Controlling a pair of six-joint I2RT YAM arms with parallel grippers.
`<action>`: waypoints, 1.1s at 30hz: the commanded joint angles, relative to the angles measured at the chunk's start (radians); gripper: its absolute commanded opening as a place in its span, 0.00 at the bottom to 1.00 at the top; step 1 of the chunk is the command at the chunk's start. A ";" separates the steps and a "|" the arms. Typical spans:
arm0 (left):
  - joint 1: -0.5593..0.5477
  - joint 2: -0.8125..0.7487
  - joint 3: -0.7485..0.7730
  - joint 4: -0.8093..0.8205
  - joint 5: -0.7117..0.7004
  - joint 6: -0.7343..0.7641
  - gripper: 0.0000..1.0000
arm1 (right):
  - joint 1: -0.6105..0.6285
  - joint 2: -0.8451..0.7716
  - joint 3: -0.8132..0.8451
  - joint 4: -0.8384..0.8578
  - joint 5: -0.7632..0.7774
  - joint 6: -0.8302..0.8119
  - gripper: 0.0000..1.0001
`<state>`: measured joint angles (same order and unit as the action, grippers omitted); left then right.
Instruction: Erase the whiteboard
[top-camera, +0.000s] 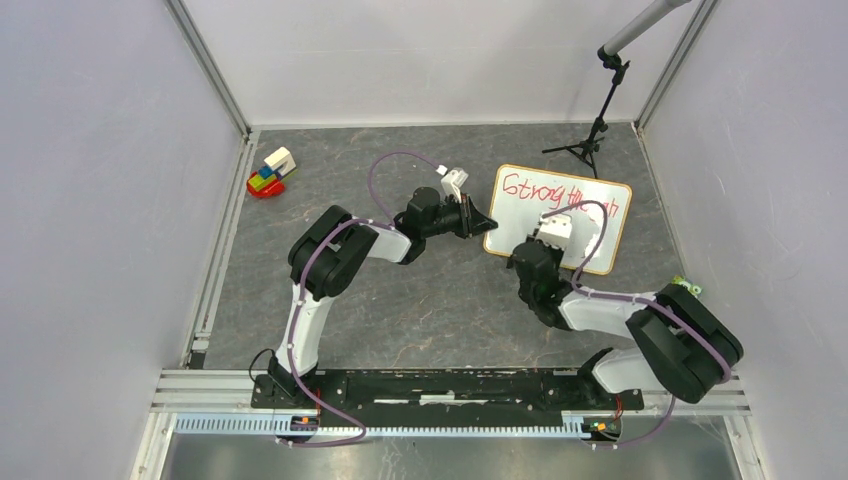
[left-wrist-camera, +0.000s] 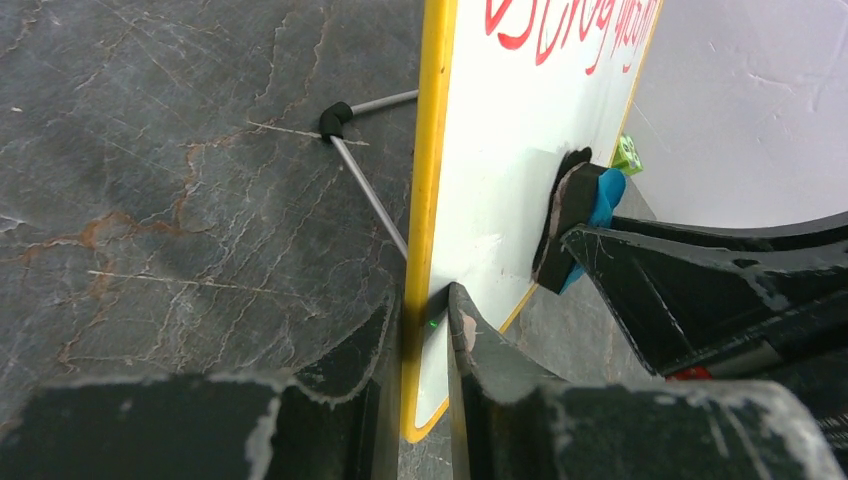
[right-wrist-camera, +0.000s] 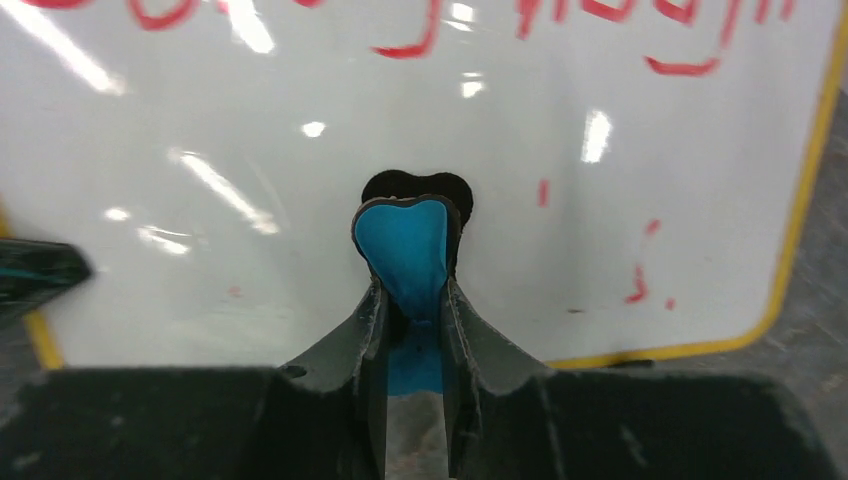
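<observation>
The whiteboard, white with a thin yellow frame, lies at the middle right with red writing along its far side. My left gripper is shut on the whiteboard at its left edge, one finger on each face. My right gripper is shut on a blue eraser whose dark pad presses against the whiteboard below the writing. From the left wrist the eraser shows flat against the board. Small red specks sit to the right of the eraser.
A toy of coloured blocks on a red base stands at the far left. A black tripod stand rises behind the board, one leg close to its edge. A small green object lies by the right wall. Walls enclose three sides.
</observation>
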<state>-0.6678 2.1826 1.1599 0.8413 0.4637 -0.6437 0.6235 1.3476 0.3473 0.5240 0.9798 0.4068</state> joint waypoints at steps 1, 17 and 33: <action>0.004 -0.038 -0.005 -0.041 -0.037 0.061 0.02 | 0.022 0.019 0.082 0.073 -0.039 -0.025 0.00; 0.005 -0.040 -0.005 -0.042 -0.037 0.058 0.02 | -0.331 -0.184 -0.178 -0.060 -0.141 0.280 0.00; 0.000 -0.035 0.007 -0.055 -0.034 0.064 0.02 | -0.418 -0.253 -0.101 0.014 -0.405 0.153 0.00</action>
<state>-0.6750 2.1811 1.1599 0.8379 0.4648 -0.6434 0.1673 1.0782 0.1631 0.5419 0.6449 0.6720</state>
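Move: The last stray red marks lie on the board's lower right, some 7 cm to the right of the right hand's held eraser, about 2 cm back and 1 cm lower. The red lettering's middle is about 6 cm ahead of that hand, 2 cm right and 5 cm higher; the board's lower right corner is some 12 cm right, 5 cm back and 4 cm lower. From the left hand the stray marks lie about 18 cm right, 3 cm back, roughly level. With the eraser still pinched and its pad on the whiteboard, the right hand first rubs a couple of centimetres up and forward, then sweeps about 12 cm right, sliding back and down along the board towards its lower right corner. Its wrist rolls left side up and swings clockwise, some 25 degrees altogether. The left hand stays put, still pinching the board's left edge near the lower corner. ##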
